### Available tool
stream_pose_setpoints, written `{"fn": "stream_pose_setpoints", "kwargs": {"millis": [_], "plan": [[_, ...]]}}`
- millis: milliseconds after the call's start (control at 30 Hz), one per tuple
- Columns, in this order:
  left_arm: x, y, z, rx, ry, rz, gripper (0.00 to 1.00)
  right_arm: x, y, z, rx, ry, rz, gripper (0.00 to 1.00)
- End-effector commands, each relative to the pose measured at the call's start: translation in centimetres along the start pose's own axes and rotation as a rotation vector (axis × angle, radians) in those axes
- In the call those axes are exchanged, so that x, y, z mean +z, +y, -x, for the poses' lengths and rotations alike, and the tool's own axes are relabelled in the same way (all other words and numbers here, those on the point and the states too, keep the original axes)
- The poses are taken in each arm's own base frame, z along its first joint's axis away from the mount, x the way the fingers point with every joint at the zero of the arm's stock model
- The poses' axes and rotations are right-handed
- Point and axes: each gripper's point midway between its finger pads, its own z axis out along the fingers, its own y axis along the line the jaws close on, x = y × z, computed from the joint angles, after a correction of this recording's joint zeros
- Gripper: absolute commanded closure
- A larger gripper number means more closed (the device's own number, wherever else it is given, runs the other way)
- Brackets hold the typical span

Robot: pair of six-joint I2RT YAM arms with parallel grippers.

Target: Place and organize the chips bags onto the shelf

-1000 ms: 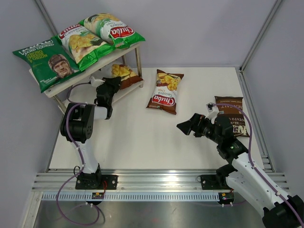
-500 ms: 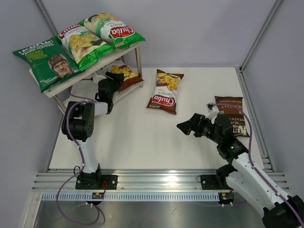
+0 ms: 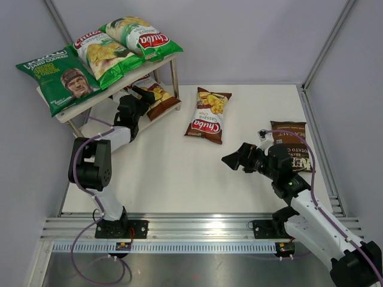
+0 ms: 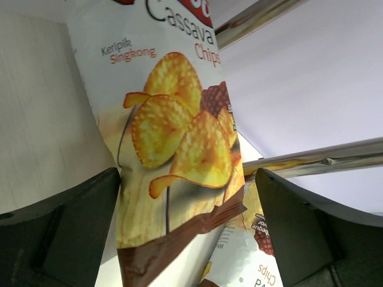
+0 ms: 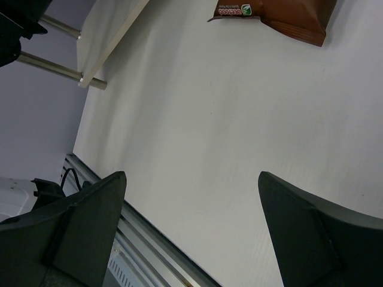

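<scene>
The shelf (image 3: 81, 107) stands at the back left. Its top board carries a dark green chips bag with a man's face (image 3: 57, 78) and two green-white Chuba bags (image 3: 99, 54) (image 3: 140, 37). A brown Chuba bag (image 3: 158, 95) lies on the lower board, and my left gripper (image 3: 136, 98) is open at its near end. In the left wrist view this bag (image 4: 173, 149) lies between the spread fingers of that gripper (image 4: 188, 179), free of them. Another brown Chuba bag (image 3: 209, 113) lies mid-table. The dark brown Kettle bag (image 3: 293, 146) lies at the right, partly behind my right arm. My right gripper (image 3: 230, 160) (image 5: 191, 176) is open over bare table.
A metal shelf leg (image 4: 311, 164) crosses just beyond the left gripper's right finger. The right wrist view shows the shelf's lower board (image 5: 111, 30) and the end of the mid-table bag (image 5: 281, 15). An aluminium rail (image 3: 191, 230) runs along the near edge; grey walls enclose the table.
My left gripper has opened and let go of the brown bag on the lower board, and its arm has shifted left and toward the near edge. The right arm has barely moved.
</scene>
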Motion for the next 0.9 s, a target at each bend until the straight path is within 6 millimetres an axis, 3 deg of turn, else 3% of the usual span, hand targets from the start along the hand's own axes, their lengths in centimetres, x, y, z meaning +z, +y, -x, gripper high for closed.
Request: {"fn": "stream_pose_setpoints", "kwargs": {"millis": [0, 133, 300, 467, 567, 700, 867], "plan": [[-1.1, -2.0, 1.9, 0.054, -0.022, -0.021, 0.01, 0.5, 1.8, 1.4, -0.044, -0.013, 0.064, 0.01], [-2.8, -2.5, 2.1, 0.059, 0.002, -0.015, 0.01, 1.6, 0.8, 0.8, -0.017, 0.030, 0.025, 0.00], [-5.3, -1.5, 1.8, 0.081, 0.033, 0.014, 0.01, 2.1, -0.2, 1.1, 0.028, 0.012, -0.034, 0.01], [-9.0, -3.5, 2.9, 0.127, 0.047, -0.056, 0.01, 2.2, -1.2, 2.5, 0.077, -0.056, -0.112, 0.01], [-11.0, -4.2, 1.8, 0.158, 0.106, -0.102, 0.01, 2.6, -1.9, 3.6, 0.094, -0.097, -0.160, 0.00], [-15.1, -6.8, 0.3, 0.223, 0.190, -0.206, 0.01, 4.1, -2.4, 5.0, 0.091, -0.136, -0.187, 0.01], [-19.4, -7.3, -3.8, 0.330, 0.312, -0.249, 0.01, 6.6, -3.8, 5.1, 0.099, -0.117, -0.224, 0.01]]}}
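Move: The brown Chuba bag still on the table lies about 29 cm ahead of the right hand, 8 cm to its left and some 10 cm below; the brown salt bag is roughly 13 cm ahead and 25 cm to that hand's right. From the left hand, open at the lower shelf, the same Chuba bag is about level ahead, 26 cm to the right and 10 cm lower, while the placed Chuba bag's middle is some 5 cm ahead, 2 cm right and 4 cm below. The left hand, fingers already wide open, draws straight back from the placed bag and out of the lower shelf about 15 cm, gathering speed, rises some 5 cm, and towards the end swings to its right while turning clockwise about 20 degrees. The right hand, open throughout, first sinks about 3 cm, then reaches some 6 cm forward towards the near end of the Chuba bag on the table, tipping a little farther down and turning slightly clockwise, touching nothing yet. ##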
